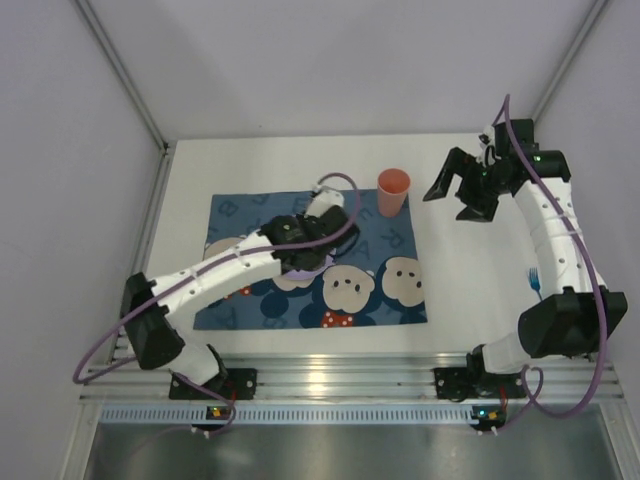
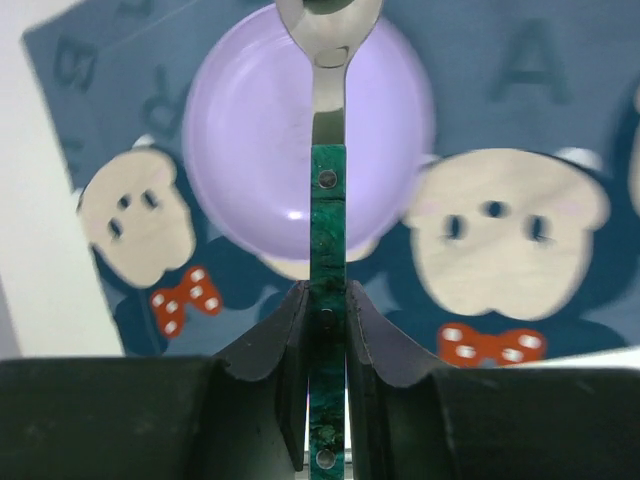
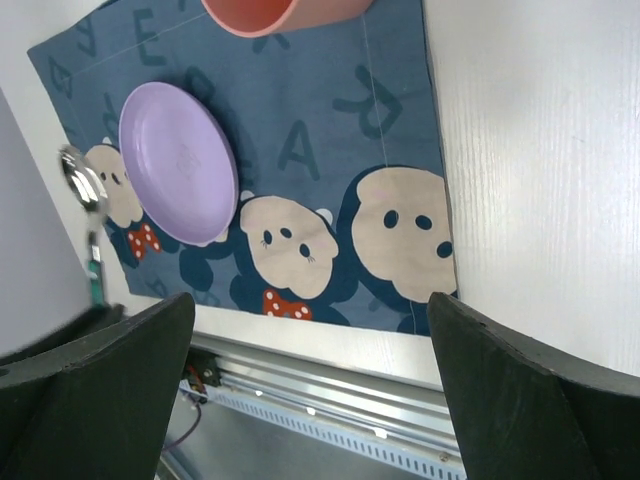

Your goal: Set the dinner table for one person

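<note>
My left gripper (image 2: 327, 300) is shut on the green handle of a metal spoon (image 2: 328, 190) and holds it above a purple plate (image 2: 250, 140) on the blue mouse-print mat (image 2: 500, 120). In the top view the left gripper (image 1: 322, 210) is over the mat's middle and hides the plate. An orange cup (image 1: 393, 192) stands at the mat's far right corner. My right gripper (image 1: 460, 195) is open and empty above the white dinner table (image 1: 470, 270), right of the cup. The right wrist view shows the plate (image 3: 180, 165), cup (image 3: 270, 12) and spoon (image 3: 85, 190).
A blue fork (image 1: 535, 281) lies on the table at the right, close to the right arm's lower link. White walls enclose the table on three sides. The aluminium base rail (image 1: 330, 380) runs along the near edge.
</note>
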`<state>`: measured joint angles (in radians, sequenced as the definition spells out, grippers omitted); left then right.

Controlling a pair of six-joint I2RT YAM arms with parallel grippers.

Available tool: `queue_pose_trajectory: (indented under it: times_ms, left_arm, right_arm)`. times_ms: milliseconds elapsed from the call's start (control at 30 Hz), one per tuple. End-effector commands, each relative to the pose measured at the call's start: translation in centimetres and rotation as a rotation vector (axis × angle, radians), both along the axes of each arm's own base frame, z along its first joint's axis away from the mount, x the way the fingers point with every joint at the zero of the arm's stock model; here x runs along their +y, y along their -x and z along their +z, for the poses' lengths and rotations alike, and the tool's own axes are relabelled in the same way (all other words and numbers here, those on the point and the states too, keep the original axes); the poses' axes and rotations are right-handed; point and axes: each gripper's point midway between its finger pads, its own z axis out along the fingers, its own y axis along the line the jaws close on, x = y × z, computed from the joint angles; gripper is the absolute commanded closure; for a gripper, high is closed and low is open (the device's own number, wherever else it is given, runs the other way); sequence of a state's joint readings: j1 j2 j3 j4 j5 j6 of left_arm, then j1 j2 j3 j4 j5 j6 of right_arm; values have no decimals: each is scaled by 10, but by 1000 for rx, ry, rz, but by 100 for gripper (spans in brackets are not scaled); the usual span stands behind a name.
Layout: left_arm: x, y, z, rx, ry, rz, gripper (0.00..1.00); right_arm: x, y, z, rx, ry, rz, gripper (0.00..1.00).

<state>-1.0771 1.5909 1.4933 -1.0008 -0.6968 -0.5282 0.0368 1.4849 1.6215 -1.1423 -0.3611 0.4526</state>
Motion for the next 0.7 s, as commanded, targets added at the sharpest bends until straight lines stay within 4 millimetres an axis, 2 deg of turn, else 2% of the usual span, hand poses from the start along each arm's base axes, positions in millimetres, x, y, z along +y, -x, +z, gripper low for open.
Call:
queue_pose_trajectory:
  times_ms: [0, 33, 67, 100, 133, 167, 200, 267, 300, 400, 467, 667]
  left_arm:
    - [51, -25, 25, -27, 185, 104, 100]
    - [65, -28, 17, -19, 177, 117, 100]
    - [74, -27, 20, -9, 218, 116, 100]
    - [96, -38, 19, -13, 229, 175, 100]
    - [106, -41, 10, -2, 224, 180, 100]
    - [110, -40, 10, 10, 261, 167, 100]
    - [126, -47, 7, 16, 277, 203, 100]
    - [133, -48, -5, 67, 321, 184, 100]
    - [147, -54, -11, 81, 332, 220, 100]
    - [166, -58, -34, 146, 349, 254, 100]
    - [173, -60, -49, 185, 333, 266, 100]
    - [191, -65, -76, 238, 239, 274, 100]
  right_arm:
    - [-2, 12, -5, 3, 10, -1, 0]
    - [-2, 12, -7, -2, 8, -3, 0]
    - [-2, 14, -7, -5, 4, -9, 0]
    - [-2, 18, -12, 8, -1, -7, 0]
    - [0, 17, -14, 5, -6, -6, 0]
    - [0, 19, -14, 3, -11, -8, 0]
    - [2, 21, -17, 13, -19, -3, 0]
    - [2, 22, -20, 17, -22, 1, 0]
    - [3, 22, -20, 13, -22, 4, 0]
    - [3, 24, -23, 21, -22, 13, 0]
    - [5, 25, -24, 28, -35, 21, 0]
    - [15, 29, -25, 34, -49, 56, 0]
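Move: The left hand holds the green-handled spoon. Its goal, the patch of mat just left of the plate, lies about 20 cm to the left, 5 cm ahead and 18 cm below. The plate sits between, roughly 8 cm left and 6 cm ahead; the cup is some 12 cm right and 15 cm ahead. From the empty right hand, that patch is about 40 cm left, 2 cm back and 23 cm below. Swing the left gripper quickly left, about 20 cm, carrying the spoon across the plate to its left side with a slight forward drift, then sink some 8 cm towards the mat there. Keep the grip shut on the spoon while the wrist turns counter-clockwise roughly 20 degrees and tips down. Ease the open, empty right gripper down and back about 5 cm, then hold it there. ##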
